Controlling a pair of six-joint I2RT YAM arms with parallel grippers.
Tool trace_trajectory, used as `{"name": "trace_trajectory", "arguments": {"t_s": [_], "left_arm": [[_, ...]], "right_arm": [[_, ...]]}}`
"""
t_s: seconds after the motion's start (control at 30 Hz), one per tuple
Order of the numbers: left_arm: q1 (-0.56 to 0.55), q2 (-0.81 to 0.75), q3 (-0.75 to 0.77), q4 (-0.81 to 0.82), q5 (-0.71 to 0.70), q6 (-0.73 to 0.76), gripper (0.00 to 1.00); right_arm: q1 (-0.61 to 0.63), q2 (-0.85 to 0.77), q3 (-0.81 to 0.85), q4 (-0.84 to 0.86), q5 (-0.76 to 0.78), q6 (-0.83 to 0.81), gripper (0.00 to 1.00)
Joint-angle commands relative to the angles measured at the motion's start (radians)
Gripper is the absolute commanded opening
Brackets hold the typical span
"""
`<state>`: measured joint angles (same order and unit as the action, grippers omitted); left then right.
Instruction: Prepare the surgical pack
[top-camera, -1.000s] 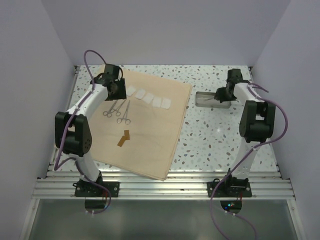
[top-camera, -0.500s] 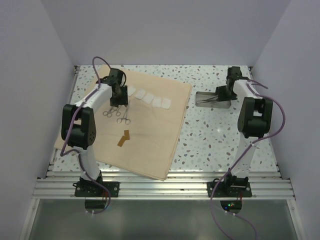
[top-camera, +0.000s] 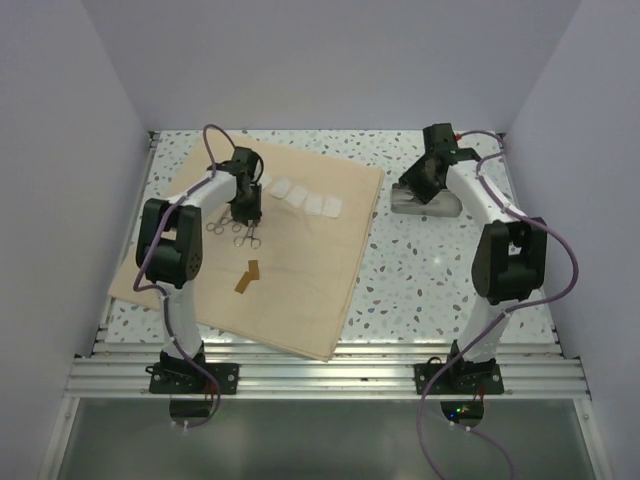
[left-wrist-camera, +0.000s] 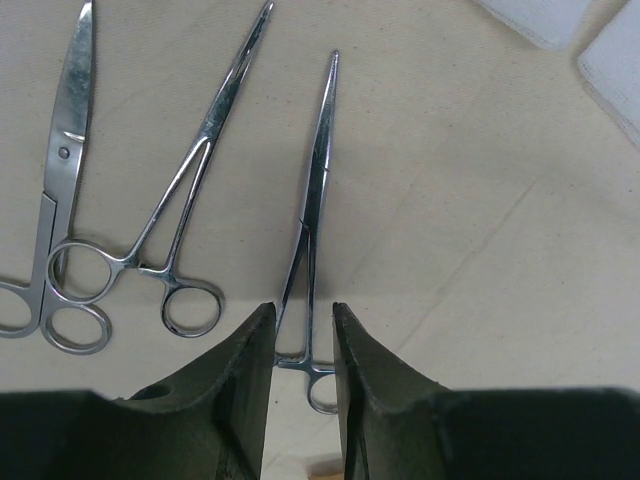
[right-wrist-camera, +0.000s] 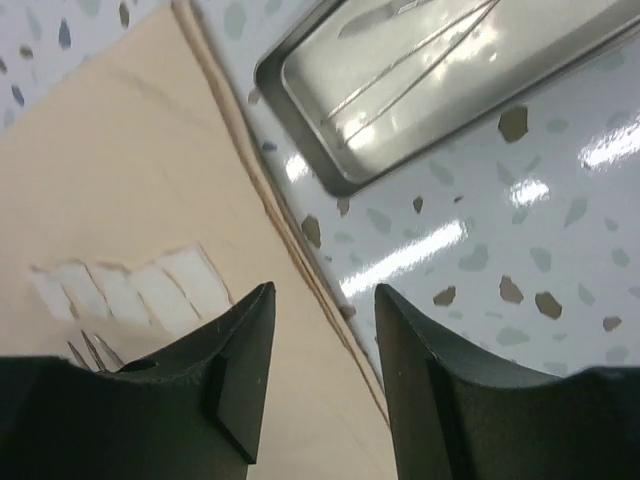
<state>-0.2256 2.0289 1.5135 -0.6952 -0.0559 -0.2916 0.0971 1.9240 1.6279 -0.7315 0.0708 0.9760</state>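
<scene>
The surgical pack's tan fabric sheet lies spread on the left of the table. On it sits a row of white gauze squares. Below them lie steel scissors, one pair of forceps and a second pair of forceps. My left gripper hangs low over that second pair, jaws narrowly apart astride its handle shanks, with a sliver of space still showing on the right side. My right gripper is open and empty above the sheet's right edge.
A shallow grey metal tray stands on the speckled table right of the sheet, with thin steel instruments inside. Two small brown strips lie mid-sheet. White walls enclose three sides.
My left gripper has moved right and down over the forceps while its jaws narrowed. My right gripper has opened and swung left from the tray to the sheet's edge.
</scene>
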Motion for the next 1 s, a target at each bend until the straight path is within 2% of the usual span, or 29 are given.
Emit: {"name": "trace_trajectory", "arguments": {"t_s": [0.0, 0.3, 0.43, 0.53, 0.6, 0.7, 0.73, 0.8, 0.97], "left_arm": [[0.0, 0.019, 0.037, 0.04, -0.007, 0.022, 0.33], [0.002, 0.074, 0.039, 0.066, -0.015, 0.035, 0.33], [0.003, 0.093, 0.039, 0.066, 0.01, 0.046, 0.25], [0.009, 0.09, 0.036, 0.071, 0.028, 0.058, 0.08], [0.014, 0.082, 0.042, 0.065, 0.034, 0.066, 0.02], [0.014, 0.044, 0.06, 0.042, 0.034, 0.077, 0.0], [0.014, 0.021, 0.066, 0.034, 0.034, 0.078, 0.0], [0.014, -0.011, 0.08, 0.017, 0.045, 0.081, 0.0], [0.014, -0.067, 0.067, 0.011, 0.134, 0.08, 0.0]], "right_arm": [[0.044, -0.132, -0.089, -0.01, 0.034, -0.138, 0.49], [0.058, -0.232, -0.194, 0.003, 0.009, -0.186, 0.49], [0.076, -0.22, -0.185, 0.003, -0.006, -0.2, 0.48], [0.111, -0.192, -0.128, -0.003, -0.016, -0.223, 0.48], [0.148, -0.172, -0.097, 0.001, -0.032, -0.247, 0.48], [0.199, -0.111, -0.027, 0.035, -0.132, -0.276, 0.48], [0.21, -0.07, 0.004, 0.049, -0.219, -0.278, 0.48], [0.248, -0.028, 0.03, 0.107, -0.297, -0.258, 0.49], [0.337, 0.146, 0.127, 0.217, -0.5, -0.131, 0.51]]}}
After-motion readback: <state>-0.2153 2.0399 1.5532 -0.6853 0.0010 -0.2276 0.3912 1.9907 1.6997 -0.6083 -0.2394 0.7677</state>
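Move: The rightmost clamp is under the left hand, its shanks between the parted fingers and its middle about 2 cm ahead and 2 cm below; the second clamp is some 5 cm ahead and 4 cm left, the scissors 5 cm ahead and 8 cm left. From the right hand the rightmost clamp lies about 40 cm left, 3 cm back and 11 cm below, while the tray is roughly 8 cm right and 3 cm ahead and the rightmost gauze 18 cm left and 4 cm ahead. Around the rightmost clamp's shanks the left hand sinks about 1.5 cm, edges slightly forward and shuts its fingers completely, but without the clamp between them, then rises some 2.5 cm. The empty right hand, still half open, first draws back about 6 cm from the tray, then sweeps left over the cloth, ending some 19 cm left beside the rightmost gauze, turned roughly 40 degrees counter-clockwise. ##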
